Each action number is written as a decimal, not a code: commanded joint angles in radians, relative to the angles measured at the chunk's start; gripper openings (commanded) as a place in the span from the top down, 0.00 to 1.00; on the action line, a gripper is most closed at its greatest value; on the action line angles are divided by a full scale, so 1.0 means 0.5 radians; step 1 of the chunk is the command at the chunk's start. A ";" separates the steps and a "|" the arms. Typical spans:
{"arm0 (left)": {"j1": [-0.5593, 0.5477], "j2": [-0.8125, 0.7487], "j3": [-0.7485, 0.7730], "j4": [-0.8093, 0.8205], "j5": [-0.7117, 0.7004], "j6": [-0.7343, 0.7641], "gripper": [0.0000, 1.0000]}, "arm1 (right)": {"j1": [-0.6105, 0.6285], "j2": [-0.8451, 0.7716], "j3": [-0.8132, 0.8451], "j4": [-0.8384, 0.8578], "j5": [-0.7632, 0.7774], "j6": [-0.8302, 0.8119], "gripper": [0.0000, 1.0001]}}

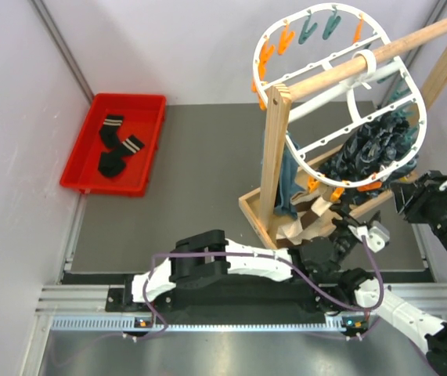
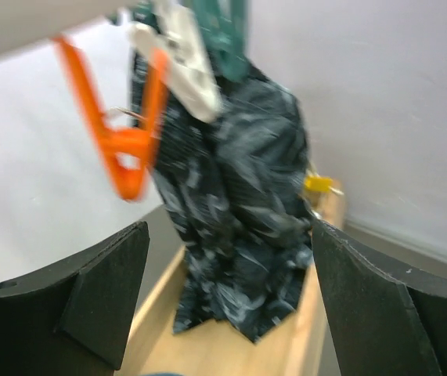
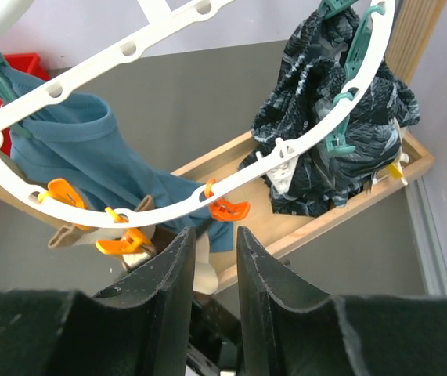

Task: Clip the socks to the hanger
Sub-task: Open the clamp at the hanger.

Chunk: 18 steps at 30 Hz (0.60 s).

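Two black socks (image 1: 117,149) with white-striped cuffs lie in a red tray (image 1: 149,106) at the far left. The white oval hanger (image 1: 286,35) hangs on a wooden pole at the right, ringed by orange and teal pegs. A banded brown and cream sock (image 1: 311,213) hangs low under its near rim. My left gripper (image 1: 342,223) is wide open and empty, facing a dark patterned cloth (image 2: 239,219) and an orange peg (image 2: 125,157). My right gripper (image 3: 215,235) is narrowly open with nothing between its jaws, just below the hanger rim (image 3: 160,35) and an orange peg (image 3: 228,209). A cream sock (image 3: 204,270) shows behind the gap.
The wooden rack has a post (image 1: 274,157), a pole (image 1: 411,43) and a boxed base (image 1: 254,215). A teal garment (image 3: 90,157) and the dark cloth (image 3: 325,149) hang from the hanger. Walls stand at the left and back.
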 commanded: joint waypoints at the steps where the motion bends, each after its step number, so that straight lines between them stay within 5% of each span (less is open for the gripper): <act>1: 0.060 -0.096 0.068 0.266 -0.069 0.066 0.11 | 0.020 -0.036 0.011 0.001 0.037 -0.046 0.72; 10: 0.130 -0.228 -0.036 0.155 0.143 -0.060 0.16 | 0.020 -0.076 -0.087 0.056 0.007 -0.056 0.73; 18: 0.164 -0.381 -0.183 0.125 0.327 -0.271 0.35 | 0.020 -0.091 -0.163 0.063 -0.039 -0.043 0.73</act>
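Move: The orange clamp at the right end of the hanger's near rim is about 5 cm ahead of the left hand, 2 cm to its right and 5 cm above. At the same height, a second orange clamp hangs some 4 cm ahead and 4 cm left, a third about 5 cm ahead and 9 cm left. From the right hand the first clamp lies roughly 4 cm ahead, 4 cm left and 6 cm below. The left hand rises about 4 cm, edging forward and left towards the rightmost orange clamp, fingers partly closing. ##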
